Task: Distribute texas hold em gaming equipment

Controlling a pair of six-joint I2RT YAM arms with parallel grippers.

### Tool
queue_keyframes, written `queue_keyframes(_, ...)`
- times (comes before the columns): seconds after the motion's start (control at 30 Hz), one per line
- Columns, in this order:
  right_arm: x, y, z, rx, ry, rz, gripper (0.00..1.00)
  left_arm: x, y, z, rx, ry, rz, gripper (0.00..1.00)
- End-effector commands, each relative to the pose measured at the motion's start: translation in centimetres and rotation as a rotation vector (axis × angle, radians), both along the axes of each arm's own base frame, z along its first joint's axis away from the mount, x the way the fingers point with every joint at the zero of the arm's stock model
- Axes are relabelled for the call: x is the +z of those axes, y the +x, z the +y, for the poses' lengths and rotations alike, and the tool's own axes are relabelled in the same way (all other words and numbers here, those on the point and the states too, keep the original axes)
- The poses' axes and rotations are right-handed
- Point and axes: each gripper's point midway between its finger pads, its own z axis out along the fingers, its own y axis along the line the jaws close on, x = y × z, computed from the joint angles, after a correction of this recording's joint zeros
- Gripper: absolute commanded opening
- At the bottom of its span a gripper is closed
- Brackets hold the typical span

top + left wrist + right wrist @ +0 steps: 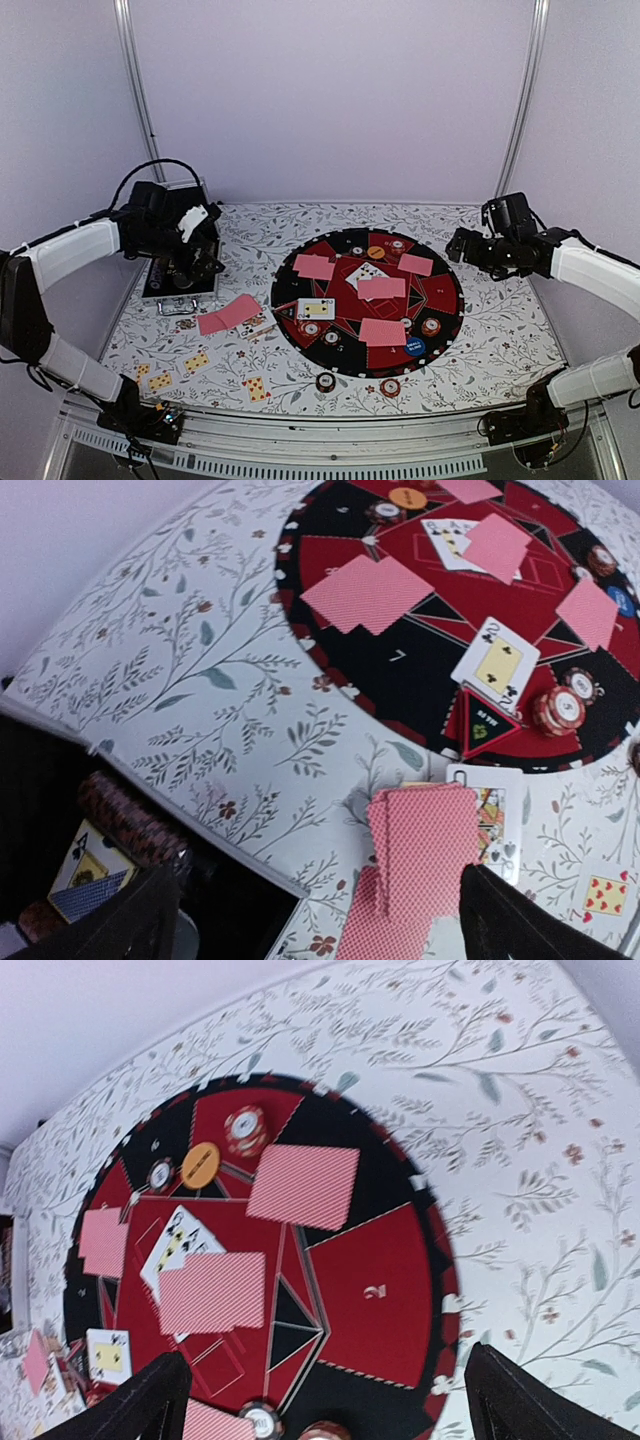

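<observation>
Pink-backed cards [381,288] lie face down in several spots on the round mat [440,297], along with face-up cards, poker chips [430,325], an orange button [376,252] and a blue button [415,348]. A fanned pink stack [228,314] lies off the mat's left edge, and the left wrist view shows this stack [425,850] just ahead of my fingers. My left gripper [198,265] hangs open and empty over the case [187,300]. My right gripper [465,245] is open and empty beyond the mat's right rim; in its wrist view a red field marked 2 [375,1290] lies between its fingers.
The silver case holds rolled chips [130,815] and a card. Face-up cards [197,361] lie loose at the front left of the floral cloth. Two chips [331,381] sit just off the mat's near edge. Metal frame posts stand at the back corners.
</observation>
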Motion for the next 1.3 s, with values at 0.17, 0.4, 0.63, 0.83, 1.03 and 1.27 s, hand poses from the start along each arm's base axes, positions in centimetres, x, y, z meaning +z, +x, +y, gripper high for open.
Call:
queue_keyframes(0.17,5.1,0.4,-10.1,-0.399,-0.310,-0.504,0.99,3.1,4.4,8.3,0.348,-0.183,-0.324,1.00)
queue_keyframes(0.4,3.6,-0.7,-14.8,-0.536,-0.419,-0.611,0.99,1.4,5.0,9.5,0.417,-0.239,-0.387,1.00)
queue_keyframes(0.63,2.5,-0.4,-17.6,-0.599,-0.452,-0.698,0.99,1.0,4.9,9.9,0.443,-0.329,-0.523,1.00)
queue_keyframes(0.83,1.7,0.8,-16.8,-0.504,-0.469,-0.759,0.99,0.3,4.8,9.4,0.423,-0.385,-0.559,1.00)
queue_keyframes(1.03,1.6,1.1,-15.3,-0.402,-0.441,-0.838,0.99,-1.3,5.5,9.4,0.416,-0.387,-0.526,1.00)
queue_keyframes(1.27,1.4,0.3,-12.9,-0.245,-0.448,-0.902,0.99,-0.7,4.6,10.3,0.478,-0.395,-0.589,1.00)
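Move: Both hands are empty above the table. From the left hand, the open case's tray lies about 11 cm to the left and 8 cm ahead, some 12 cm below; the pink cards left on the table are about 6 cm back and 3 cm right, roughly 14 cm down. From the right hand, the nearest pink cards on the mat are about 10 cm ahead, 8 cm left and 15 cm below, and the red chips near the mat's rim some 7 cm back and 5 cm left. With everything dealt, both arms draw out to their sides with the fingers staying wide open: the left hand swings about 9 cm left, then eases some 5 cm forward to hang over the case, its fingers lifting towards level and turning counter-clockwise. The right hand sweeps quickly right, about 17 cm away from the mat, and comes back some 3 cm left, its fingertips tipping up by about 45 degrees to point out over the table, touching nothing. ##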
